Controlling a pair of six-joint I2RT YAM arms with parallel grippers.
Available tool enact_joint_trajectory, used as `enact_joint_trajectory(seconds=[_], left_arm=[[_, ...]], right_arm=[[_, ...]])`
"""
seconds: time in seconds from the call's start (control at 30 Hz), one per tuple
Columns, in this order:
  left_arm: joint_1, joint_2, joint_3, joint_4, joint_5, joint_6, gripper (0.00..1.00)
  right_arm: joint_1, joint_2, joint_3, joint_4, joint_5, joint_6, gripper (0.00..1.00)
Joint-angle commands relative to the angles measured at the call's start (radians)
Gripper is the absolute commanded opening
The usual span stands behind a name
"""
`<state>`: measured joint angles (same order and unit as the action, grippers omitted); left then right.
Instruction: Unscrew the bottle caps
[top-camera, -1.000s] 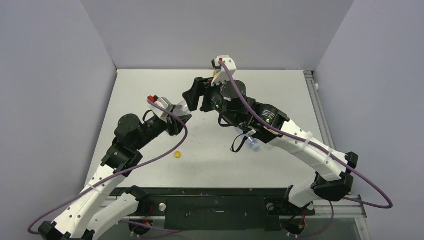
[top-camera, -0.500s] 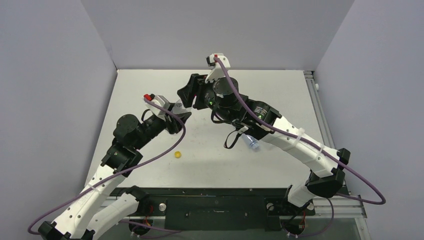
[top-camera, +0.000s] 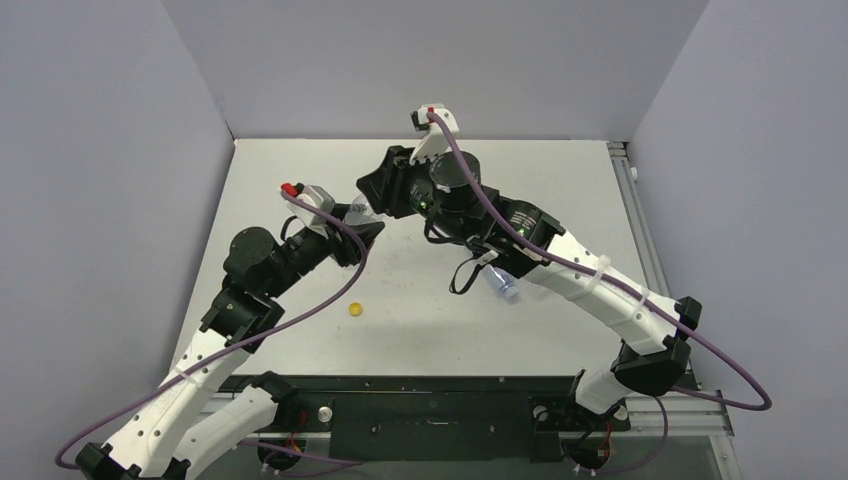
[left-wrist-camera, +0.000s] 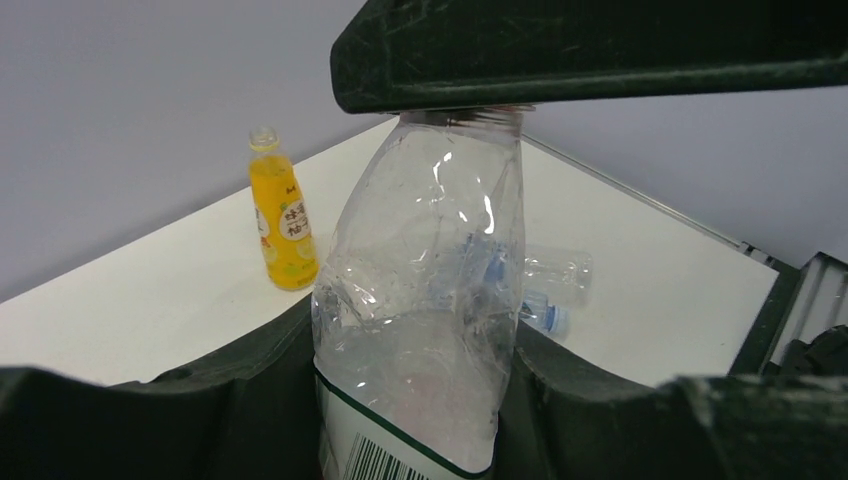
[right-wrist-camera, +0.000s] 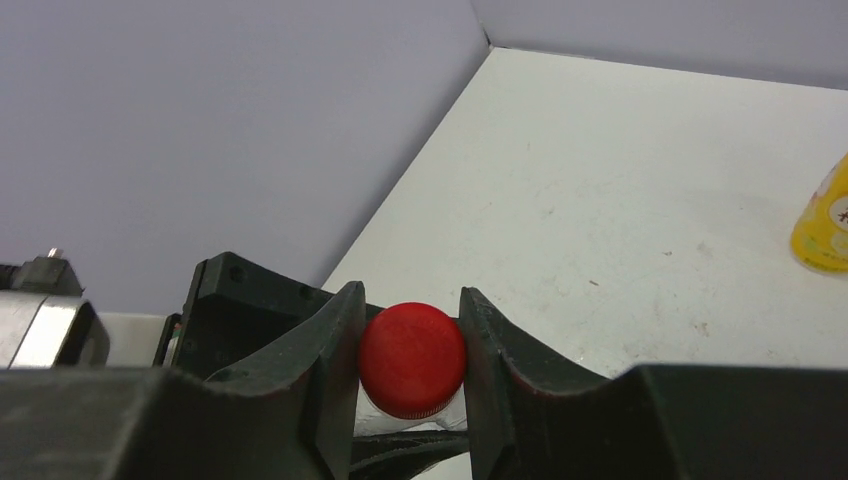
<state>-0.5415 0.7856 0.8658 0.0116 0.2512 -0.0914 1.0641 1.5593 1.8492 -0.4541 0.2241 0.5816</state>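
My left gripper (left-wrist-camera: 415, 335) is shut on the body of a clear bottle (left-wrist-camera: 430, 300) with a white barcode label, and holds it off the table. Its red cap (right-wrist-camera: 412, 358) sits squeezed between the fingers (right-wrist-camera: 335, 345) of my right gripper (right-wrist-camera: 412, 342), which is shut on it. In the top view the two grippers meet at left centre, the left one (top-camera: 358, 228) below the right one (top-camera: 378, 196). A loose yellow cap (top-camera: 355, 309) lies on the table. The yellow-orange juice bottle (left-wrist-camera: 283, 225) stands upright with no cap on it.
Two clear bottles (left-wrist-camera: 555, 272) lie on their sides on the white table (top-camera: 560, 190), one showing under my right arm (top-camera: 503, 285). Grey walls close in the left, back and right. A metal rail (top-camera: 635, 215) runs along the table's right edge.
My right gripper moved left to the bottle top and closed from open onto the red cap. The left gripper kept its hold and stayed nearly in place.
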Motion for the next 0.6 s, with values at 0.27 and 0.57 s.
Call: enact_joint_trajectory(seconds=[0.27,0.57], left_arm=[[-0.003,0.042,0.093,0.184,0.475,-0.408,0.18],[-0.003,0.064,0.117,0.170,0.528,-0.406,0.18]], right_arm=[[-0.120,-0.206,-0.188,0.592,-0.927,0.011,0.00],[-0.115,-0.225,-0.128,0.414,-0.852,-0.131,0.11]])
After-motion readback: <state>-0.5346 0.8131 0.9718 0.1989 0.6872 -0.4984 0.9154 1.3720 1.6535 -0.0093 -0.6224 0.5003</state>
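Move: The red cap is already between the right hand's fingers, on top of the roughly upright clear bottle whose body the left hand grips; from the left hand the cap lies about 9 cm higher and 2 cm ahead. The loose yellow cap on the table is some 34 cm below the left hand, 6 cm to its left and 2 cm back. A blue bottle lies about 8 cm ahead and 26 cm to the right of the right hand, 40 cm below it. The red cap and the bottle under it are drawn together back towards the robot by some 8–10 cm and lifted about 8 cm, the left hand also drifting right. Meanwhile the right hand, still pinching the cap, swings counter-clockwise some 40 degrees as the left hand, keeping its grip on the body, turns clockwise nearly 30, twisting cap against bottle in the loosening sense. ##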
